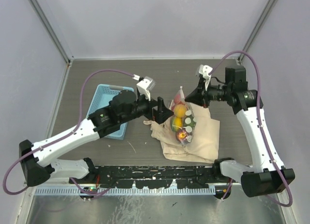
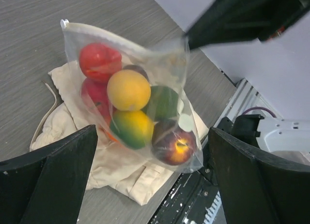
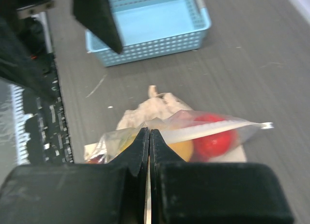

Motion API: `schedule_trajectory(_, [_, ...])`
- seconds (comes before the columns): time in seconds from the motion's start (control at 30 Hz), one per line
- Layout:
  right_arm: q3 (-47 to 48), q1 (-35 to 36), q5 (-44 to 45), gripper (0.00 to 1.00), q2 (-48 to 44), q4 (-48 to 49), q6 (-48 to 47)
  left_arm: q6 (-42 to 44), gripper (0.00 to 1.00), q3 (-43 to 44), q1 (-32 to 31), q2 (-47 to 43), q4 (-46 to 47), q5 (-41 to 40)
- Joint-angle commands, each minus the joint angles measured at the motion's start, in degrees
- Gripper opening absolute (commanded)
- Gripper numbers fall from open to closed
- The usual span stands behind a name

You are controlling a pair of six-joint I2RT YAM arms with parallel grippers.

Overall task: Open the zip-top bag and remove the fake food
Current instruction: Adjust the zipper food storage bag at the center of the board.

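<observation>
The zip-top bag (image 1: 183,118) is a clear plastic bag held up by its top edge over a beige cloth bag. Its zip strip (image 3: 213,128) looks closed. Inside it is the fake food (image 2: 128,90): red, orange, yellow-green, dark green and maroon fruits. My right gripper (image 3: 149,132) is shut on the bag's upper edge near one corner. My left gripper (image 2: 152,137) stands wide open just left of the bag, with its fingers (image 2: 58,171) on either side of the bag's lower part and not touching it. I cannot tell whether the bag's bottom rests on the cloth.
The beige cloth drawstring bag (image 1: 198,141) lies flat under and to the right of the clear bag. A light blue basket (image 1: 104,100) sits at the left, partly under my left arm. The black rail at the table's near edge (image 1: 160,178) runs close below the cloth bag.
</observation>
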Motion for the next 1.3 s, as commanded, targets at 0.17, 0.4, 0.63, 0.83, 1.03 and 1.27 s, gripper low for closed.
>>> schedule_trajectory(0.17, [-10.32, 0.55, -14.37, 0.01, -2.89, 10.06, 4.14, -4.96, 0.98, 3.70, -5.25, 9.25, 4.42, -10.36])
schedule_trajectory(0.4, [-11.82, 0.59, -16.80, 0.01, -2.39, 16.89, 11.10, -8.79, 0.98, 5.99, -7.72, 15.10, 5.70, -14.08])
schedule_trajectory(0.63, [-12.68, 0.64, -17.83, 0.01, -2.83, 19.22, 13.53, -7.93, 0.72, 6.03, -7.80, 16.05, 4.72, -18.55])
schedule_trajectory(0.83, [-13.35, 0.53, -16.62, 0.04, -3.21, 19.86, 13.89, -4.33, 0.33, 6.27, -7.65, 16.37, 6.49, -16.22])
schedule_trajectory(1.03, [-13.74, -2.08, -16.26, 0.42, -4.33, 19.99, 14.61, 5.95, 0.04, 6.58, -5.61, 15.69, 3.90, -9.17])
schedule_trajectory(1.27, [-9.26, -11.30, -17.59, 0.93, -1.97, 14.64, 7.87, 27.93, 0.00, 3.17, 3.05, 10.80, 0.35, 14.29])
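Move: The food storage bag, its zip edge still pinched from above by the right hand, has its middle about 8 cm to the right of the open left hand, 4 cm ahead and 12 cm below. From the right hand that middle is about 13 cm down, 1 cm back and 1 cm left. The beige cloth under the bag centres roughly 13 cm right of the left hand, 3 cm ahead and 20 cm down; the blue basket is some 28 cm left of it, 13 cm ahead and 19 cm down. The left hand sinks about 8 cm and reaches some 6 cm right to the bag's upper near part, closes fully to pinch the film just below the zip strip, then eases slightly forward and left, still shut. The right hand first draws its pinched zip edge about 3 cm back and left and a little down, holds there while the left closes, then opens wide, lets go and backs off some 3 cm to the right and forward. ##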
